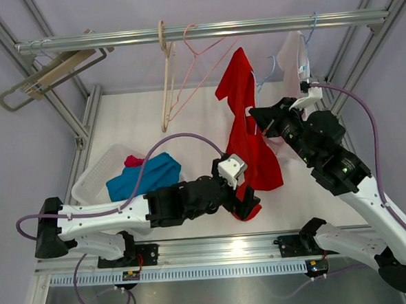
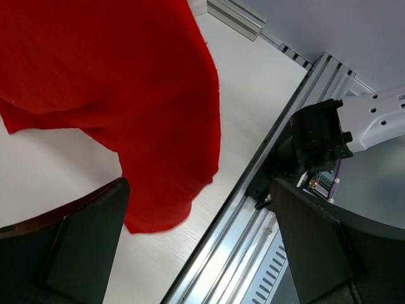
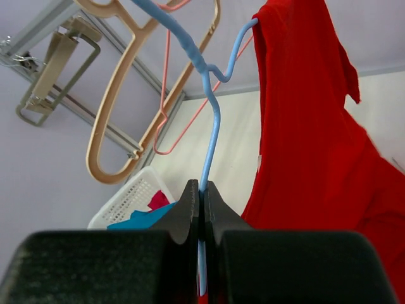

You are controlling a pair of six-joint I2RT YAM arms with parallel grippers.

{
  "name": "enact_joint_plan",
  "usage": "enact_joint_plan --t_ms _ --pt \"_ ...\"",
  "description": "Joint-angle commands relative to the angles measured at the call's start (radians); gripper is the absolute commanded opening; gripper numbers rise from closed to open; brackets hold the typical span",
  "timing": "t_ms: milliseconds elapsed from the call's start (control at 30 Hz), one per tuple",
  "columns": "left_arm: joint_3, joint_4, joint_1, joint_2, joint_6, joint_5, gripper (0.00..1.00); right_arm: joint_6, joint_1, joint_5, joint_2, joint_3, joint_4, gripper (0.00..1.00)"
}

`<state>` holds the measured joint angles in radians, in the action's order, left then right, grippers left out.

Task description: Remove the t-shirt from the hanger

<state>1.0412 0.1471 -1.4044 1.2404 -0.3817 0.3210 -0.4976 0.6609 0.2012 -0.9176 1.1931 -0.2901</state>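
A red t-shirt [image 1: 247, 135] hangs from one arm of a light blue wire hanger [image 1: 264, 78] with its hem above the table. My right gripper [image 1: 265, 124] is shut on the hanger's wire; in the right wrist view the jaws [image 3: 202, 190] pinch the blue wire [image 3: 214, 120], with the shirt [image 3: 310, 145] to their right. My left gripper [image 1: 248, 206] is at the shirt's lower hem. In the left wrist view it [image 2: 199, 209] is open, and the hem [image 2: 126, 82] hangs just ahead of the fingers, not gripped.
A metal rail [image 1: 196, 32] at the back carries a beige wooden hanger [image 1: 165, 78], a pink wire hanger [image 1: 198, 69] and a pale garment [image 1: 292, 57] on another blue hook. A white basket [image 1: 94, 174] with blue and magenta clothes stands at the left. The front frame rail [image 2: 253, 215] lies close by.
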Motion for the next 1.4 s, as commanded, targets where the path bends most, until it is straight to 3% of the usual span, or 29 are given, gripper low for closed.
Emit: enact_joint_plan --t_ms 0,67,167,300,333,400,667,867,967,1067,1200,1367 --pt "0.057 -0.093 -0.007 0.03 0.006 0.024 0.99 -0.006 0.013 0.04 0.04 0.074 0.088 0.0" --pt "0.065 -0.103 -0.013 0.047 0.001 0.03 0.98 0.002 0.014 0.035 0.043 0.097 0.088 0.0" --pt "0.075 -0.1 -0.022 0.08 0.007 0.061 0.87 0.008 0.014 0.017 0.043 0.129 0.092 0.0" --pt "0.066 -0.103 -0.025 0.096 0.013 0.108 0.41 0.014 0.014 -0.011 0.046 0.166 0.103 0.0" --pt "0.062 -0.103 -0.027 0.091 0.014 0.112 0.14 0.021 0.014 -0.011 0.045 0.183 0.103 0.0" --pt "0.048 -0.098 -0.04 0.068 0.015 0.113 0.0 0.031 0.014 0.004 0.034 0.213 0.097 0.0" --pt "-0.096 0.003 -0.151 -0.045 -0.048 0.13 0.0 0.119 -0.007 0.064 -0.131 0.417 0.101 0.0" --pt "-0.216 0.035 -0.166 -0.07 -0.118 0.119 0.0 -0.004 -0.095 -0.189 -0.149 0.554 0.066 0.0" --pt "-0.173 0.082 -0.165 -0.111 -0.065 0.267 0.0 -0.042 -0.093 -0.311 -0.037 0.472 0.049 0.0" --pt "-0.101 0.026 -0.156 -0.16 0.07 0.409 0.0 -0.077 -0.095 -0.42 0.097 0.366 0.028 0.0" --pt "0.002 -0.113 -0.05 -0.134 0.283 0.434 0.0 -0.136 -0.095 -0.636 0.209 0.341 -0.029 0.0" --pt "0.092 -0.394 0.042 -0.017 0.452 0.447 0.0 -0.192 -0.095 -0.716 0.29 0.355 -0.075 0.0"
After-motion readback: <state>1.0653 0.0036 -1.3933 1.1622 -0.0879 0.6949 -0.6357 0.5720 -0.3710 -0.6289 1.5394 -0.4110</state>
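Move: The red t-shirt's near lower corner hangs between the left hand's open fingers, about 3 cm to that hand's right, 1 cm lower and level with it fore and aft. From the right hand, which already holds the blue hanger, that corner lies about 15 cm back, no distance sideways and 17 cm below. The shirt's top, on the hanger, is 10 cm straight ahead of the right hand and 9 cm above; the pale shirt is 12 cm ahead and 10 cm right at hand height. The left hand eases about 2 cm right and slightly down, shuts its fingers on the red t-shirt's near lower corner, then draws it back and down, followed by left, before turning forward and up by roughly 10 cm each. The right hand keeps its pinch on the blue hanger, rises some 10 cm with a small sway back and forward, then pulls the hanger back about 20 cm and farther up, away from the t-shirt, turning counter-clockwise some 30 degrees and tipping its fingers up. ##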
